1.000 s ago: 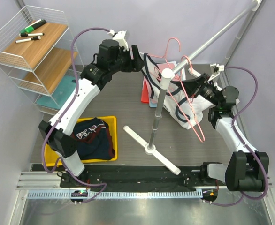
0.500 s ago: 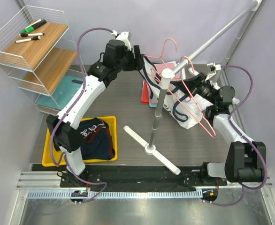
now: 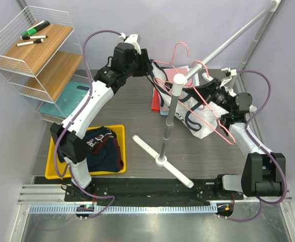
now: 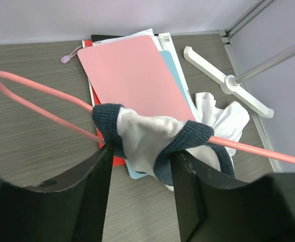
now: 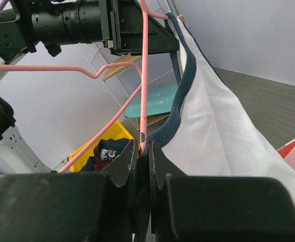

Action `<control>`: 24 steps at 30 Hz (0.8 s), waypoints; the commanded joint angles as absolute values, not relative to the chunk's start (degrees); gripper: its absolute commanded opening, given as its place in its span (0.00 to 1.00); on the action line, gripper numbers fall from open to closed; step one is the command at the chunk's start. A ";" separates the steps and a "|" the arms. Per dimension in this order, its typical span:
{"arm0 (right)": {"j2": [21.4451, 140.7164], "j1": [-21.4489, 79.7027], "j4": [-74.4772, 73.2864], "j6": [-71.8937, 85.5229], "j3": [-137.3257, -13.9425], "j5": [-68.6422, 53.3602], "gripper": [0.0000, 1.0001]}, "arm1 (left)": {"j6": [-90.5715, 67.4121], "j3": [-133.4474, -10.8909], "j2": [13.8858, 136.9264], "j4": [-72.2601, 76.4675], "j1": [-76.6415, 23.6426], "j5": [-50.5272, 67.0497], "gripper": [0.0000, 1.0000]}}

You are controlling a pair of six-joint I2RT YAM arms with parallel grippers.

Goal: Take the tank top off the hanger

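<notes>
A white tank top (image 3: 203, 126) with navy trim hangs on a pink wire hanger (image 4: 258, 151) by the rack pole (image 3: 170, 116). My left gripper (image 3: 148, 68) is open at the hanger's left shoulder. In the left wrist view its fingers (image 4: 89, 186) straddle the bunched strap (image 4: 142, 136) on the wire without closing on it. My right gripper (image 3: 208, 93) is shut on the hanger wire (image 5: 143, 136) at the other end, with the tank top's navy edge and white cloth (image 5: 223, 136) beside its jaws.
The pole's white cross base (image 3: 160, 160) lies mid-table. A yellow bin (image 3: 54, 174) with dark clothes sits front left. A wire shelf (image 3: 37, 50) with markers stands back left. Pink and red folders (image 4: 132, 75) lie on the table under the hanger.
My left gripper has moved right and down to the hanger's left shoulder. My right gripper has shifted slightly, and the hanger's lower end swung right.
</notes>
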State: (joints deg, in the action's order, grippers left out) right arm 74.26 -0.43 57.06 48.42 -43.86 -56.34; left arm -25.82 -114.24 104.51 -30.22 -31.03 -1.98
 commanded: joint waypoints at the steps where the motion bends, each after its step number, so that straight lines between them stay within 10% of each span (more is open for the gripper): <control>1: 71.19 0.00 62.14 48.43 -45.62 -56.25 0.01 | -25.49 -117.42 104.50 -28.56 -31.11 -3.16 0.41; 10: 68.03 0.00 56.34 42.72 -44.22 -57.83 0.01 | -22.33 -118.56 103.45 -32.86 -31.03 -7.20 0.00; 24: 63.46 0.00 47.37 33.49 -40.43 -60.11 0.01 | -20.56 -121.02 101.42 -38.58 -27.78 -12.13 0.00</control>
State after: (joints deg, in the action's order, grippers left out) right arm 65.76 -0.43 46.28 36.25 -41.32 -58.52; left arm -21.87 -117.67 104.49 -38.13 -30.15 -8.82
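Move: The tank top's shoulder strap, still draped over the hanger, lies between the left hand's open fingers, about 1 cm ahead and 1 cm to the right; the looped hanger end sticks out some 4 cm ahead and 4 cm left of that hand. The rail's end cap is roughly 10 cm right, 4 cm back and a little higher. From the right hand, which holds the hanger bar with the navy trim, the strap lies about 12 cm ahead and 13 cm left; the empty hanger is about 5 cm back and 5 cm right. Rising barely a centimetre as its fingers shut, the left hand pinches the strap, then draws it left about 4 cm towards the hanger's end, sinking slightly and turning a little counter-clockwise. Meanwhile the right hand keeps its grip and backs off some 3 cm, first lifting slightly then sinking as its wrist tilts, pulling the hanger away from the left hand. ##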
